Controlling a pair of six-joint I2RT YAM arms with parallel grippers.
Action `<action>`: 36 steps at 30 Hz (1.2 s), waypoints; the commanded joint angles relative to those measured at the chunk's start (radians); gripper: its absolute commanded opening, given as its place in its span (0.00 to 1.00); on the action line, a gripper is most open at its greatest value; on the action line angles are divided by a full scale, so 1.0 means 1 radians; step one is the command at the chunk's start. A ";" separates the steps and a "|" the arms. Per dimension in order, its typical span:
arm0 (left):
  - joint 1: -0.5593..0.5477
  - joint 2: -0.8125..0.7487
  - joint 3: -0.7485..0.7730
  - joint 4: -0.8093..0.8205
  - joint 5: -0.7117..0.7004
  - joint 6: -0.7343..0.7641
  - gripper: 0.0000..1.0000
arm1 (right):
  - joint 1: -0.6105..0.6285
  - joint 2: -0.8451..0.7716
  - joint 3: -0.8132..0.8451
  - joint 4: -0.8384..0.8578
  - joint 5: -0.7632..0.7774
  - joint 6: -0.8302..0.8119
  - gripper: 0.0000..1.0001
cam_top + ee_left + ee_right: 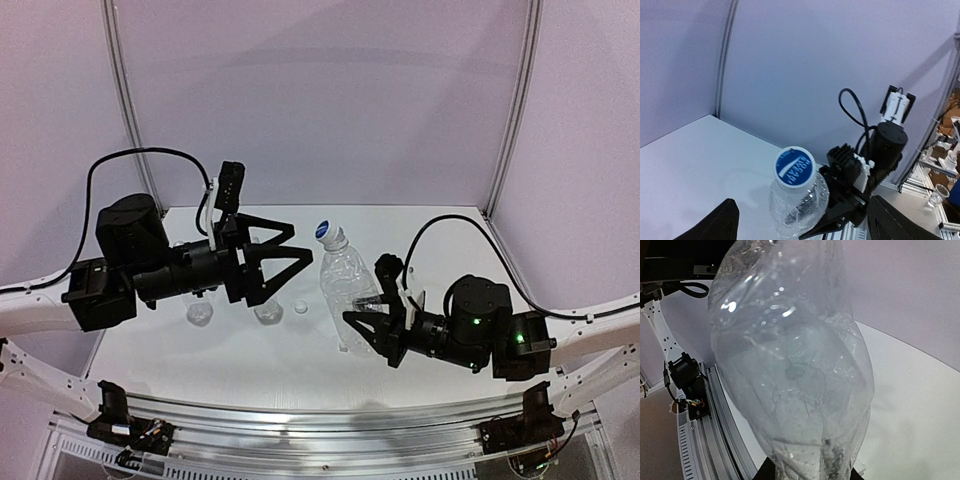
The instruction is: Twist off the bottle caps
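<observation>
A clear crinkled bottle point(347, 285) stands tilted over the table's middle, and my right gripper point(366, 322) is shut on its lower body. Its bottle cap point(324, 231), white with a blue top, sits on the neck. My left gripper point(301, 247) is open just left of the cap, which its fingers do not touch. From the left wrist, the cap point(794, 166) and bottle point(796, 206) lie ahead between the spread fingers point(720, 222). The bottle point(790, 365) fills the right wrist view, hiding most of my right gripper point(810, 475).
Two more clear bottles point(200, 313) point(268, 312) rest on the white table point(250, 360), partly under my left arm. A small loose cap point(301, 308) lies beside them. Pale lavender walls close the back and sides. A metal rail point(330, 415) runs along the near edge.
</observation>
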 commanded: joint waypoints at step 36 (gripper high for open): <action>0.004 0.036 0.015 0.013 0.100 0.142 0.17 | 0.002 0.043 0.039 0.030 -0.307 -0.004 0.28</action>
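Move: From the open left hand the bottle's blue-and-white cap lies about 6 cm to the right and 3 cm farther out, roughly level. From the right hand, which holds that bottle, the cap is some 6 cm ahead, 4 left and 10 up; the left fingers are 3 ahead, 10 left and 10 up. On the table, from the left hand, a loose cap lies 14 ahead, 1 left, 30 below, and a standing bottle 13 ahead, 9 left, 20 below. Back about 5 cm and left 3 cm, turning nearly 20 degrees counter-clockwise, the right hand brings the still-gripped bottle's capped end to the left fingers. The open left hand first draws back 4 cm with a slight rise, turning about 10 degrees clockwise, then eases right and down a couple of centimetres while its fingers close and pinch the cap. ##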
